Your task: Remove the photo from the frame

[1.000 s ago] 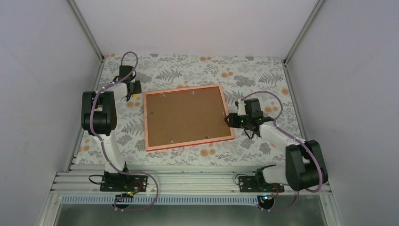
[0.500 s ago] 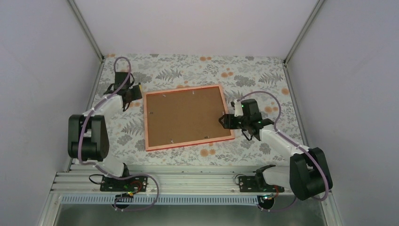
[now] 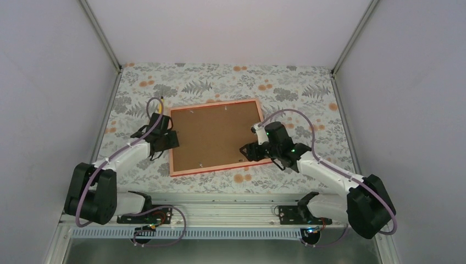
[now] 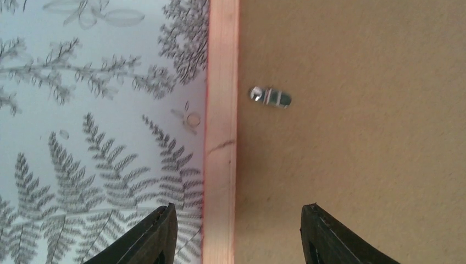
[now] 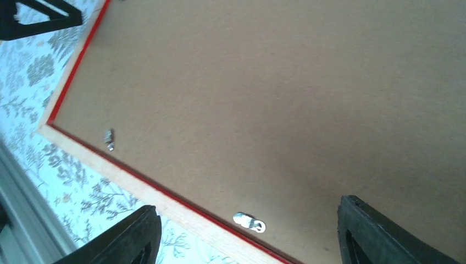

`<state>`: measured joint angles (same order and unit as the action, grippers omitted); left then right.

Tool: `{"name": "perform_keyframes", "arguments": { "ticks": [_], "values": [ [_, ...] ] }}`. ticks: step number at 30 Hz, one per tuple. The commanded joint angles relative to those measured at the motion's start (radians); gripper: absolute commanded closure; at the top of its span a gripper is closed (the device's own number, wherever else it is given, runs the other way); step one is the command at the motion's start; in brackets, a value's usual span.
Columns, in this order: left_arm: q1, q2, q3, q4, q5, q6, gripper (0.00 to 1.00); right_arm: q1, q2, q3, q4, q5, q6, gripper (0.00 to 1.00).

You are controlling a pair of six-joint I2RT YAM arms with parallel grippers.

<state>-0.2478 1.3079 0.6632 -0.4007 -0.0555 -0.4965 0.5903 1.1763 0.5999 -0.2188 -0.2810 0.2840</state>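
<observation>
The frame (image 3: pixel 220 166) lies face down in the middle of the table, its brown backing (image 3: pixel 217 135) up. The photo is hidden under that backing. My left gripper (image 3: pixel 169 140) hovers open over the frame's left rail. In the left wrist view the pale rail (image 4: pixel 221 137) runs between my fingers (image 4: pixel 154 236), with a small metal clip (image 4: pixel 270 97) on the backing just ahead. My right gripper (image 3: pixel 247 151) is open over the near right part of the frame. A clip (image 5: pixel 249 223) beside the red-edged rail (image 5: pixel 165 198) sits between its fingers (image 5: pixel 379 231). Neither gripper holds anything.
A flower-and-fern cloth (image 3: pixel 286 91) covers the table. A small yellow-tipped thing (image 3: pixel 160 103) lies just off the frame's far left corner. Another clip (image 5: pixel 109 139) sits near the frame's near left corner. Grey walls enclose three sides.
Both arms have swung in over the frame: the left came down from the far left corner to the left rail, the right moved left over the near edge. Both jaws have widened.
</observation>
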Motion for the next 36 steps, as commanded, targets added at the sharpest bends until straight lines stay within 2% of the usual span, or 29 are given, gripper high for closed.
{"name": "perform_keyframes", "arguments": {
  "ticks": [1,6,14,20,29,36],
  "values": [
    [-0.014,-0.029,-0.047,-0.031,-0.034,-0.046,0.43,0.074,-0.02,0.036,0.008,0.049,-0.038,0.29],
    [-0.057,-0.002,-0.086,-0.004,-0.006,-0.053,0.47,0.147,0.005,0.044,0.022,0.098,-0.037,0.29],
    [-0.121,0.015,-0.09,0.004,0.0,-0.054,0.64,0.226,0.048,0.046,0.052,0.134,-0.06,0.28],
    [-0.171,0.05,-0.083,0.034,-0.009,-0.06,0.73,0.272,0.076,0.044,0.072,0.158,-0.072,0.27],
    [-0.181,0.108,-0.026,0.081,-0.026,-0.039,0.97,0.322,0.145,0.063,0.084,0.201,-0.121,0.27],
    [-0.18,0.132,0.064,0.046,-0.072,-0.016,0.98,0.415,0.236,0.128,0.043,0.304,-0.144,0.26]
  ]
}}
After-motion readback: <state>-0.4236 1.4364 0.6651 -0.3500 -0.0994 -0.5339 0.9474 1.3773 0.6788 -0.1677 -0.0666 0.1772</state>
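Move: The left hand is open above the frame's left rail, whose middle lies about 3 cm ahead, level sideways and 3 cm below; the left-rail clip is some 7 cm ahead and 3 cm right, the yellow screwdriver about 19 cm ahead and 4 cm left. From the right hand, the near rail's middle lies roughly 11 cm left, 5 cm back and 7 cm lower; the nearest clip sits about 4 cm left and 2 cm back. The left fingers close on the frame's left rail and pinch it: that hand first draws back and sinks, 3 to 4 cm each way, then shifts about 4.5 cm right and edges forward, turning slightly clockwise. The right hand, fingers staying wide open, swings about 7 cm left and some 5 cm back to above the near rail, sinking late and turning counter-clockwise. ##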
